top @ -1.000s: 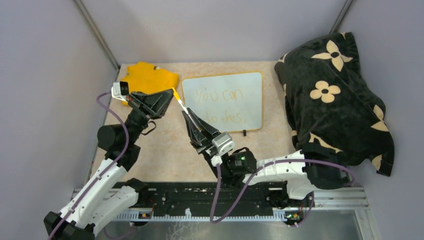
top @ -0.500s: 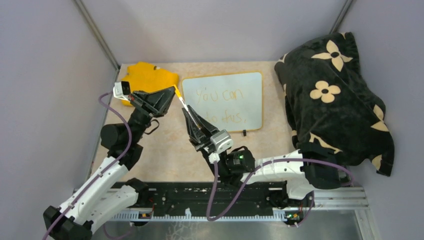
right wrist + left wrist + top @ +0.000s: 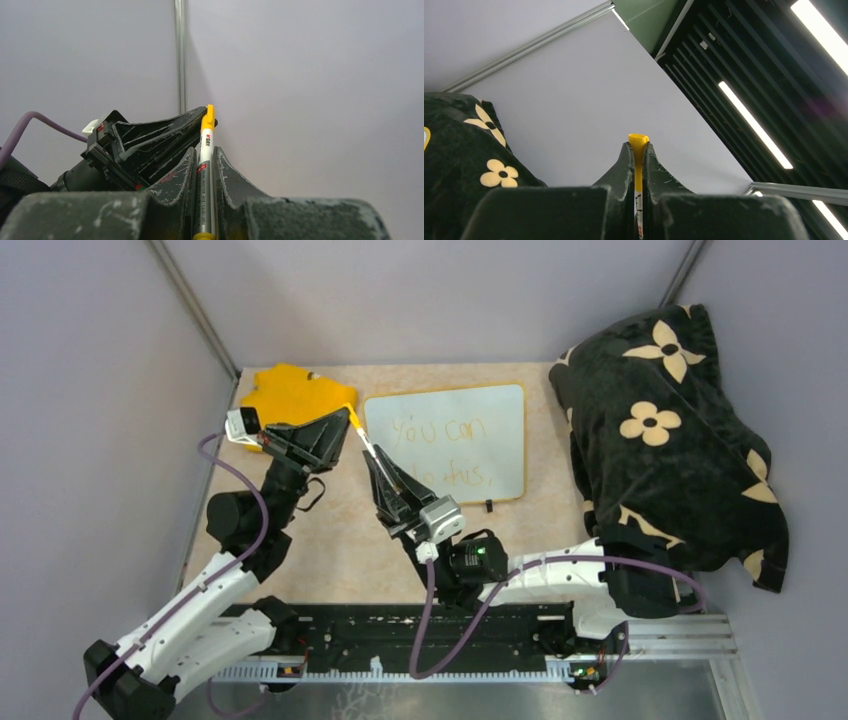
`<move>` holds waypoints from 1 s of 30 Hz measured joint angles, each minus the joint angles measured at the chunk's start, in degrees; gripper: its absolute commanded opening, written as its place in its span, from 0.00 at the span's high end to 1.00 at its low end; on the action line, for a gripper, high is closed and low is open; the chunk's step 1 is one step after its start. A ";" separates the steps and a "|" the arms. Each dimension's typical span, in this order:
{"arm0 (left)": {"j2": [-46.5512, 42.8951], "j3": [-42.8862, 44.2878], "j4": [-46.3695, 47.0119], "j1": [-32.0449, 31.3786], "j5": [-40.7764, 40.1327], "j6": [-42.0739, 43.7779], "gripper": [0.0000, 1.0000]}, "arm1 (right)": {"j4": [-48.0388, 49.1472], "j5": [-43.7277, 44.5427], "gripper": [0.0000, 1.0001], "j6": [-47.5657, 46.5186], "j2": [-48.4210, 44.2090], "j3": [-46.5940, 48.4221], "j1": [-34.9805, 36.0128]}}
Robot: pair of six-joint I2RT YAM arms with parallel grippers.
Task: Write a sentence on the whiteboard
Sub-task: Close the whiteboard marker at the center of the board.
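Observation:
The whiteboard (image 3: pixel 500 405) lies flat at the back centre of the table. The sentence (image 3: pixel 462 427) is written on it in two lines of thin orange letters, "you can do this". Just left of the board, a marker (image 3: pixel 361 442) hangs in the air between both grippers. My left gripper (image 3: pixel 347 421) is shut on its yellow cap (image 3: pixel 638 139), which pokes out past the left gripper (image 3: pixel 638 148) tips. My right gripper (image 3: pixel 373 459) is shut on the silver-white barrel (image 3: pixel 204 190). In the right wrist view the cap (image 3: pixel 209 117) meets the left fingers (image 3: pixel 160 137) beyond my right gripper (image 3: pixel 205 151).
A yellow cloth (image 3: pixel 295 392) lies at the back left, behind the left gripper. A large black blanket with cream flowers (image 3: pixel 665 430) fills the right side. Grey walls close in the table, and a black rail (image 3: pixel 400 640) runs along the near edge.
The left arm's wrist has shifted a little to the right and the right wrist slightly left. Both grippers stay shut on the marker, almost where they were.

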 measured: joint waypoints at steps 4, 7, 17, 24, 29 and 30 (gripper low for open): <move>-1.44 -0.83 0.33 -0.48 -1.33 0.83 0.92 | -0.02 -0.72 1.00 0.48 -0.07 -0.04 -0.02; -3.04 -1.36 0.15 -0.79 -1.95 1.84 0.75 | -0.11 -2.01 1.00 1.81 -0.31 -0.20 -0.02; -5.77 -3.32 -4.57 -5.38 9.44 4.22 0.26 | -0.37 -3.76 1.00 4.70 -1.33 -1.38 -2.25; -8.76 -3.32 -5.35 -5.40 7.85 7.82 0.16 | -1.53 -4.68 1.00 8.44 -5.44 -4.50 -2.25; -9.90 -1.03 -8.72 -5.38 5.16 12.79 0.16 | -5.70 -7.26 1.00 13.88 -10.86 -6.88 -2.23; -9.86 -0.09 -9.60 -5.38 4.68 13.77 0.17 | -6.60 -7.89 1.00 15.10 -11.93 -7.26 -2.23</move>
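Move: My left fingers are already shut on the marker's yellow cap, so the cap is right at that hand, no more than 1 cm above it. My right hand holds the barrel; from it the cap sits about 5 cm ahead, 3 cm left and 6 cm up. The whiteboard's middle is some 24 cm ahead of my left hand, 14 cm right and 48 cm below. The yellow cloth is around 33 cm ahead, 22 cm left, equally far down. I open my left fingers wide, let go of the cap and draw that hand back about 5 cm, dipping down and to the right on the way before coming up and left again, its wrist tipping up. My right hand keeps its pinch on the barrel, stays nearly in place at first, then carries the marker right, back and up, away from the left hand, some 4 cm in all, turning about 15 degrees, mostly counter-clockwise. ##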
